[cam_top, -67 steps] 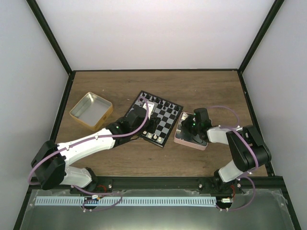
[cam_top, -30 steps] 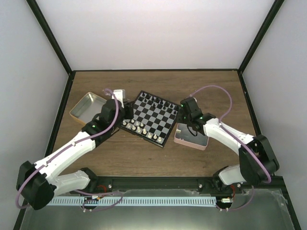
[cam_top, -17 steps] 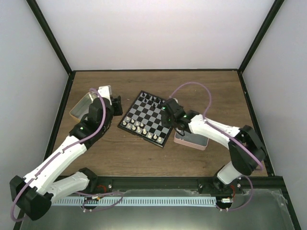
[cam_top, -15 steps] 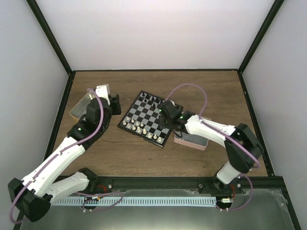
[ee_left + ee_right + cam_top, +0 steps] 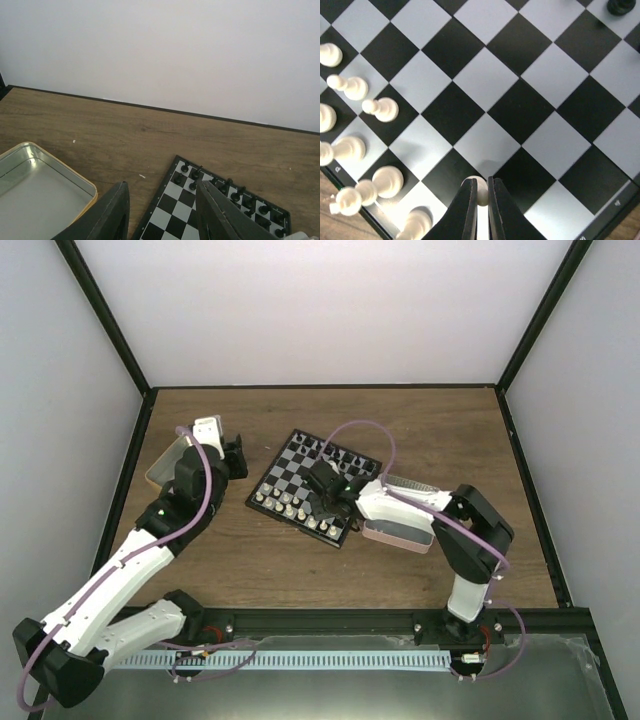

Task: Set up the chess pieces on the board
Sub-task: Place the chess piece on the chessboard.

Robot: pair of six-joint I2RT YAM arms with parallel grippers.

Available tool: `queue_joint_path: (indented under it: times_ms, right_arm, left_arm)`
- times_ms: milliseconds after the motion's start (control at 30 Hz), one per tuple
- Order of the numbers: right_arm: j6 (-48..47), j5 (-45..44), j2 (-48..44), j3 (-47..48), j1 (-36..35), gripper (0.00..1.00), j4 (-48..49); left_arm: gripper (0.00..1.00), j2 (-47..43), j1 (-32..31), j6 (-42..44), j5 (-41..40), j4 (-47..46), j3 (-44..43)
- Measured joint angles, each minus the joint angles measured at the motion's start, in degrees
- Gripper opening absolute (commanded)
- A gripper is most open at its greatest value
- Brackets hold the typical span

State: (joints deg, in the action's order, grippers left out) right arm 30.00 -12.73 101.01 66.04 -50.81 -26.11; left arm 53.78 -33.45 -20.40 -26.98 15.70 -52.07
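The board (image 5: 290, 480) lies mid-table, turned at an angle. Cream-white chess pieces (image 5: 288, 508) line its near left edge and black ones (image 5: 338, 453) its far edge. My right gripper (image 5: 326, 498) hangs over the board's near right part. In the right wrist view it (image 5: 480, 183) is shut on a small cream-white piece (image 5: 481, 192) above the board's squares (image 5: 485, 80), with white pieces (image 5: 380, 109) to the left. My left gripper (image 5: 236, 456) is off the board's left side. Its jaws (image 5: 161, 186) stand open with nothing between them.
A yellow-sided metal tin (image 5: 160, 468) sits at the left, partly under my left arm, and it shows as an empty tin (image 5: 40, 192) in the left wrist view. A pink tray (image 5: 397, 531) lies right of the board. Dark rails frame the wooden table.
My right arm swung left from the pink tray to over the board, staying shut. My left arm drew back left toward the tin, off the board, and its jaws opened a little.
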Motion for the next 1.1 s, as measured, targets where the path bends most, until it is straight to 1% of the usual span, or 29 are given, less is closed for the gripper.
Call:
queue_joint_path:
  times_ms: [467,900,1100]
  right_arm:
    - [-2.58,-0.57,7.43,9.2,-1.64,0.01,-0.37]
    - [-3.67,-0.79,9.73,10.58,-1.99,0.01,-0.44]
    - [-3.67,-0.83,10.03,10.95,-2.01,0.09,-0.5]
  left_arm:
    - [0.38,0.15,0.22,0.5,-0.33,0.04,0.72]
    - [0.38,0.15,0.59,0.92,-0.37,0.04,1.27]
    - [0.38,0.15,0.7,0.94,-0.35,0.04,1.31]
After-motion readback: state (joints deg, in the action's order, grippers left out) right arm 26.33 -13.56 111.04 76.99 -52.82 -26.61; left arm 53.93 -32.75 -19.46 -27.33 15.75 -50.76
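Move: The light square meant for the white pawn in the right fingers is about 5 cm to the left, 2 cm ahead and 2 cm down. The last pawn already set stands some 7 cm left and 3 cm ahead of the hand; the tall white piece behind the square stands about 6 cm left and level with the hand. From the left hand the square lies roughly 13 cm right, 27 cm below and about level. The right hand carries the pinched pawn about 5 cm left and slightly forward, then lowers it 1 cm. ##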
